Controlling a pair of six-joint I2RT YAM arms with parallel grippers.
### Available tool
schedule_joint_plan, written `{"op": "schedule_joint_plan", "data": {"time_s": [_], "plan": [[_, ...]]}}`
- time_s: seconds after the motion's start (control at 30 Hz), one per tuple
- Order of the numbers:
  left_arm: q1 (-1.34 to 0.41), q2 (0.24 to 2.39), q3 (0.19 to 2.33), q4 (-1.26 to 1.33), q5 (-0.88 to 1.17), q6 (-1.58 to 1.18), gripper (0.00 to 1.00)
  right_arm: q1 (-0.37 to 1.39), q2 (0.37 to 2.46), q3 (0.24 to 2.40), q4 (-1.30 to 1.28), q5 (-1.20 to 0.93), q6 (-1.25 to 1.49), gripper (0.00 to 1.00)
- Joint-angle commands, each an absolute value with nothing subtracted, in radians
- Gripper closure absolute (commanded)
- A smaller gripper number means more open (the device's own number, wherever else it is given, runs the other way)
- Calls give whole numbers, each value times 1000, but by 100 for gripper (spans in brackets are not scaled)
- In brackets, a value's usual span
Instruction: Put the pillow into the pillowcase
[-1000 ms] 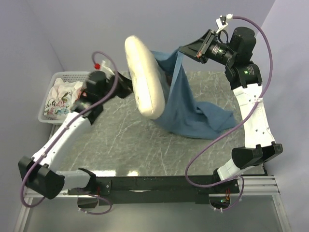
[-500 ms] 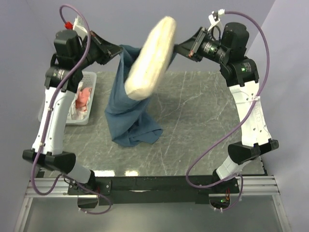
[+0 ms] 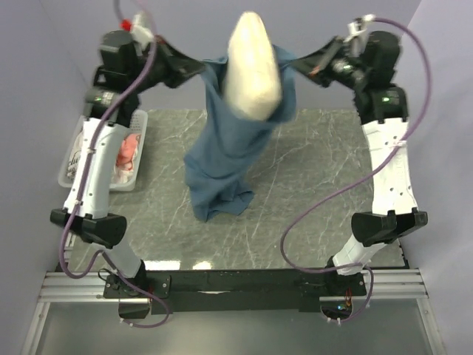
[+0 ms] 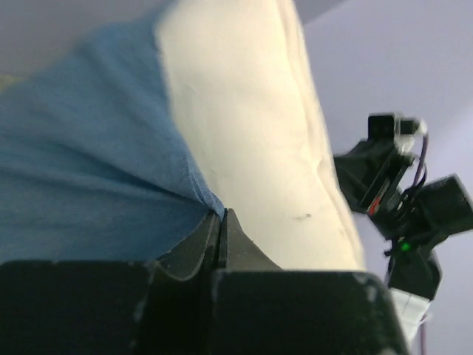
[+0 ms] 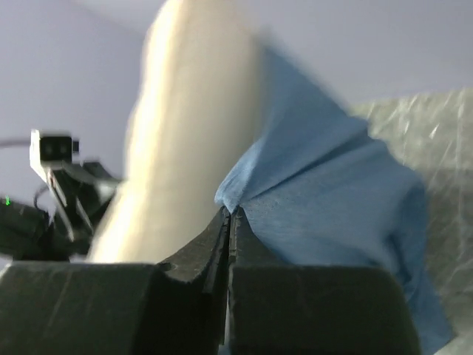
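The dusty-blue pillowcase (image 3: 222,148) hangs high above the table, stretched by its top edge between both raised arms. My left gripper (image 3: 199,71) is shut on its left corner (image 4: 199,196), my right gripper (image 3: 303,66) on its right corner (image 5: 233,196). The cream-white pillow (image 3: 253,66) stands on end in the case's open mouth, its upper half sticking out. It also fills the left wrist view (image 4: 251,133) and shows blurred in the right wrist view (image 5: 185,133). The case's lower end rests crumpled on the table (image 3: 218,203).
A white basket (image 3: 70,174) holding printed white and pink cloth sits at the table's left edge, behind the left arm. The grey marbled table top (image 3: 310,192) lies below. Purple cables loop from both arms.
The left gripper has risen and pulled the pillowcase's edge wider. The pillow has swung from a tilt to upright and sits lower in the case's mouth. The hanging case has shifted slightly right.
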State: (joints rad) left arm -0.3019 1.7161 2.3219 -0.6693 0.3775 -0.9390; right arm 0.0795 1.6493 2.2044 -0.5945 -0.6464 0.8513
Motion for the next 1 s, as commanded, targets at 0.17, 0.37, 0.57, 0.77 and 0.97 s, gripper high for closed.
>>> {"op": "schedule_joint_plan", "data": {"time_s": [0.17,0.37,0.57,0.77,0.97], "plan": [[62,1660,2360,-427,563,-1134,99,442,1462,2220,-658,-433,606,100],[-133,1632,2199,-427,475,-1011,99,58,1523,2326,-552,-722,825,100],[79,1618,2206,-295,569,-1127,99,293,1526,2283,-586,-634,710,100],[143,1611,2175,-209,592,-1213,99,162,1539,2308,-542,-687,736,100],[-121,1644,2091,-264,534,-1068,99,-132,1566,2229,-127,-864,1124,100]]}}
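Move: The pillow stands upright, half out of the pillowcase mouth, between the two hands: about 11 cm to the left hand's right and 10 cm to the right hand's left, 2 cm back and roughly level with both. The pillowcase, its rim still pinched by both, hangs with its middle some 20 cm below and 8 cm back, 7 cm right of the left hand and 14 cm left of the right. The basket lies 34 cm left of the left hand, 4 cm farther out and 45 cm lower. Keeping their pinch on opposite sides of the pillowcase rim, both hands shake it fast from side to side high above the table, swinging left some 15 cm, back right, left again and starting back right, the wrists yawing with each swing. Both also rise about 4 cm, while the left hand works forward and ends well out to the left and the right hand ends slightly back and right, so they draw apart by some 14 cm and stretch the mouth wide around the pillow. ##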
